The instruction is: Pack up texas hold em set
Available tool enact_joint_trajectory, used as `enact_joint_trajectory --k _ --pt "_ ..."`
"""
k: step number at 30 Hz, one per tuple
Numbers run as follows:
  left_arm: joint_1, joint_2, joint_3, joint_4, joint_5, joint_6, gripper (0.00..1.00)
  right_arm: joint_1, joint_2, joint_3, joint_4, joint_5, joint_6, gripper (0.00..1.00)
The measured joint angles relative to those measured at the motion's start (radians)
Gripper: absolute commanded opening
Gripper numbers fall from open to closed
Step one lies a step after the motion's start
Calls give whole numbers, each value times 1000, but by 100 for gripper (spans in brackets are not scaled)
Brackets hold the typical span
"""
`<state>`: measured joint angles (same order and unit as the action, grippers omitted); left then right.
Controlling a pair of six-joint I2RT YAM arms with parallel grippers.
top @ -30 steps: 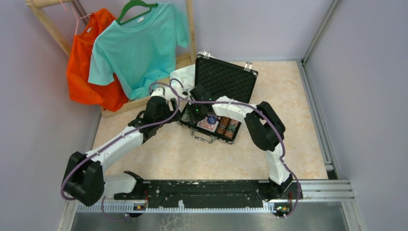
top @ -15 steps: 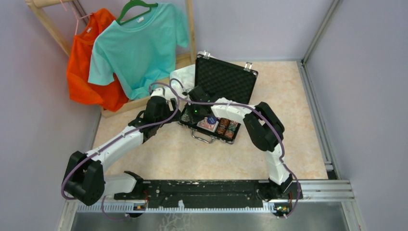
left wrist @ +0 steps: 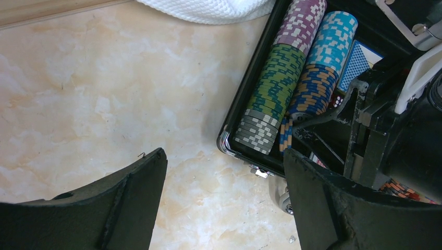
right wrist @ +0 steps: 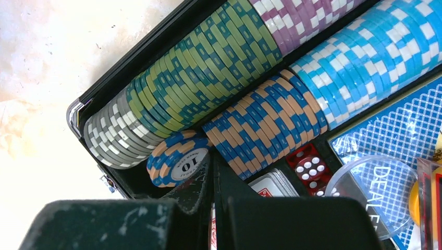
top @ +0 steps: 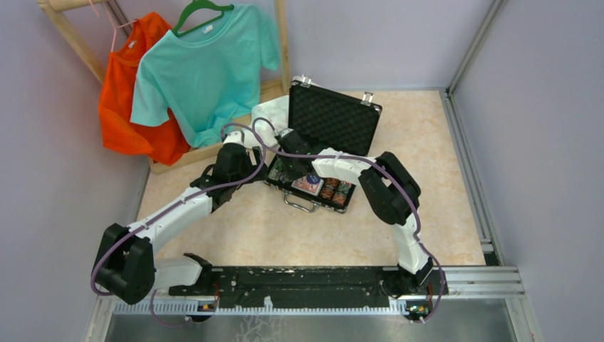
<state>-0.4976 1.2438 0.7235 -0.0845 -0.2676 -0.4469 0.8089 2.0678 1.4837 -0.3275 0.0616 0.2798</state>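
Note:
The black case lies open, its lid leaning back. Its tray holds rows of grey, green, purple, light-blue and blue-orange chips. Beside them are red dice, a blue deck, a red deck and a clear dealer button. My right gripper is shut, its tips down between a few tilted "10" chips and the blue-orange row. My left gripper hangs open over bare floor by the case's near-left corner, holding nothing.
A white cloth lies against the case's left side. A teal shirt and an orange shirt hang on a wooden rack at the back left. Pale lavender walls enclose the marbled floor.
My right wrist has shifted a little toward the back-left end of the tray. The left arm has stayed where it was, jaws still wide.

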Motion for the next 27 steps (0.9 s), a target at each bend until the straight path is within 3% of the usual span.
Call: enact_joint_trajectory --k 9,27 --pt "0 0 -10 3 2 3 87 7 -16 -46 69 21 11 0" --pt "0 8 -10 29 18 13 88 52 -127 -32 25 37 1 0"
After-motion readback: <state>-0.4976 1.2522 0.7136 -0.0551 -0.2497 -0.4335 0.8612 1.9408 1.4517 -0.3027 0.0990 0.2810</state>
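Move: The closed right fingertips stand at the small stack of loose blue-orange chips, whose middle is about 2 cm left, 1 cm back and 1 cm below. From this hand, the blue-orange row's middle lies some 4 cm ahead and 2 cm right, the grey chips 6 cm left and 1 cm back, the red card deck about 3 cm back and 5 cm right. For the left hand, the loose chips are roughly 12 cm right, 2 cm ahead and 9 cm down. The right hand, its fingers still shut, first stays almost in place at the loose blue-orange chips in the case's near-left end, then comes free and rises about 5 cm above them. Near the top it eases back and to the left by roughly 1.5 cm each, away from the end of the blue-orange row, while the wrist tilts the fingers up by only some 5 degrees. ##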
